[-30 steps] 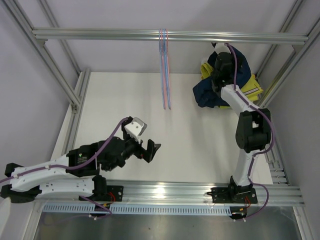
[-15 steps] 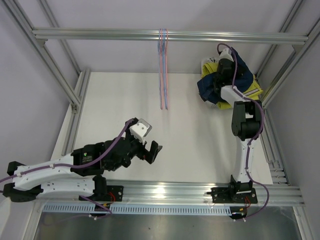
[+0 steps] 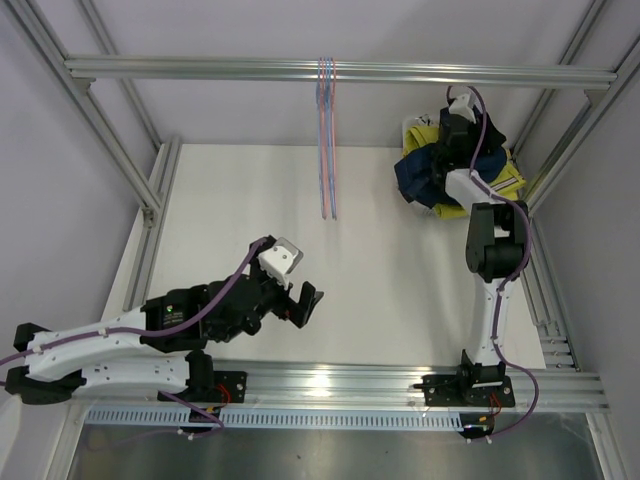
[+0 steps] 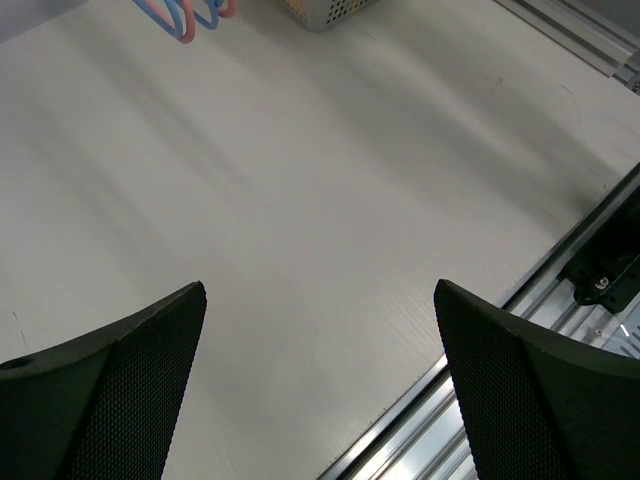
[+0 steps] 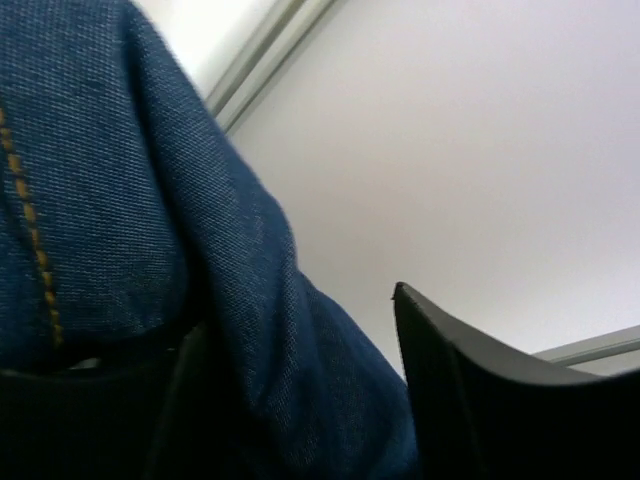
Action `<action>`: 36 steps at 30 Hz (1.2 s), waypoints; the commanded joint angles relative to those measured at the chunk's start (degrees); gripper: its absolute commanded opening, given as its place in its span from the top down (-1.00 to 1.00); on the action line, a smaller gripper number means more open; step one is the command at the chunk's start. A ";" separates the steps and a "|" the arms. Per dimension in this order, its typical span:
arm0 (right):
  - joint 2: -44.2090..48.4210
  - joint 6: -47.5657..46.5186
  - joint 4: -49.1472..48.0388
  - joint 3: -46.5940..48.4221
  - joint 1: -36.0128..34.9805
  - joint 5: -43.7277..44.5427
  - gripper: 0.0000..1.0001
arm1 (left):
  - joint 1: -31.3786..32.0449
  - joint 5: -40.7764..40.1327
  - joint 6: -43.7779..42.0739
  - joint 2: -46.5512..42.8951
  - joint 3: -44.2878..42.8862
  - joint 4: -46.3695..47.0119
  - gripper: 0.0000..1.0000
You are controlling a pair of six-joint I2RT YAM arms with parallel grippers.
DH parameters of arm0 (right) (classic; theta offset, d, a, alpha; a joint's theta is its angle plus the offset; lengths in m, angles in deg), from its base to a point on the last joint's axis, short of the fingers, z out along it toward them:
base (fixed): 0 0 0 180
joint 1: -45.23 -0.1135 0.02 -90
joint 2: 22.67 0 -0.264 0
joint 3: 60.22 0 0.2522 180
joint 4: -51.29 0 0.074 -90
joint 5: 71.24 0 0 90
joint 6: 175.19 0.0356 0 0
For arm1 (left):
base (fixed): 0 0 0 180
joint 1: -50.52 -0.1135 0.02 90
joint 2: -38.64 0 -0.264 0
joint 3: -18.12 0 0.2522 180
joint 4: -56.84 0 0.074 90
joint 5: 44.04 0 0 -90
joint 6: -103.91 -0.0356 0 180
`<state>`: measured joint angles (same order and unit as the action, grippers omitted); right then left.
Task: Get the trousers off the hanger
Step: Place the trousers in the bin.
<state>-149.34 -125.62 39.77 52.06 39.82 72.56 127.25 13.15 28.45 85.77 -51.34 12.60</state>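
The navy trousers (image 3: 415, 176) lie bunched on a pile at the table's back right, over yellow trousers (image 3: 503, 178). My right gripper (image 3: 456, 122) reaches over that pile. In the right wrist view its jaws (image 5: 300, 400) stand apart and navy denim (image 5: 120, 200) drapes over the left finger, while the right finger (image 5: 480, 400) is bare. Several thin pink and blue hangers (image 3: 327, 140) dangle empty from the overhead rail. My left gripper (image 3: 305, 300) hovers open above the bare table, nothing between its fingers (image 4: 320, 380).
An aluminium frame rail (image 3: 340, 70) spans the back, with slanted posts on both sides. The hanger tips (image 4: 185, 15) and a perforated grey box corner (image 4: 325, 10) show at the top of the left wrist view. The near table rail (image 4: 600, 280) runs at its right.
My right arm carried the navy trousers back onto the pile, and its jaws have just opened. The left gripper stayed almost still.
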 commanded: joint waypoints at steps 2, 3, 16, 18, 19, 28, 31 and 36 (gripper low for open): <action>2.82 10.00 18.82 7.55 0.66 0.60 -0.37 | -0.26 -0.76 0.84 -1.34 -1.69 0.25 -0.99; 3.27 11.06 20.78 9.22 0.66 0.43 -0.39 | -0.26 -0.84 0.75 -1.43 -1.60 0.25 -0.99; 14.43 19.59 38.10 12.66 -0.83 -1.42 -0.74 | -0.26 -2.69 0.13 -2.75 -1.60 0.25 -0.98; 15.14 20.47 39.51 12.57 -0.92 -1.33 -0.83 | -0.26 -2.95 0.04 -2.66 -1.60 0.33 -0.99; 15.92 20.65 39.43 12.23 -0.83 -1.07 -0.89 | -0.26 -3.13 -0.04 -2.66 -1.60 0.25 -0.99; 20.76 24.67 43.53 9.14 -1.18 0.95 -0.99 | -0.26 -3.22 -0.22 -2.22 -1.69 -0.02 -0.99; 23.57 26.45 45.40 7.66 -2.15 1.92 -0.99 | -0.26 -3.66 -0.22 -2.66 -1.52 0.24 -0.99; 30.68 27.84 46.27 2.38 -6.10 2.98 -0.99 | -0.26 -4.27 -0.57 -2.66 -1.25 0.51 -0.99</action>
<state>-127.48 -102.54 87.99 53.59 36.02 72.28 127.25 10.26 28.39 83.52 -51.34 12.29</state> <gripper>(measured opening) 0.993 0.994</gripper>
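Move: The navy trousers, already draped over the bin and against the right gripper's half-open fingers, have their middle about 9 cm left of it, 4 cm back and 8 cm below. The bin's middle is some 5 cm to its left, 4 cm back and 16 cm down; the yellow trousers lie under the navy, about 3 cm left, 5 cm back and 11 cm below. From the idle left gripper, the navy trousers are about 40 cm ahead, 45 cm right and 17 cm down. Finish opening the right gripper from part-way to fully wide, letting the navy denim come free. Lift straight up a few centimetres first, then draw back towards the base over the bin, ending about 10 cm back, 7 cm higher and slightly to the left. Meanwhile roll the wrist so its left side rises, and tip the fingers a little downward. ##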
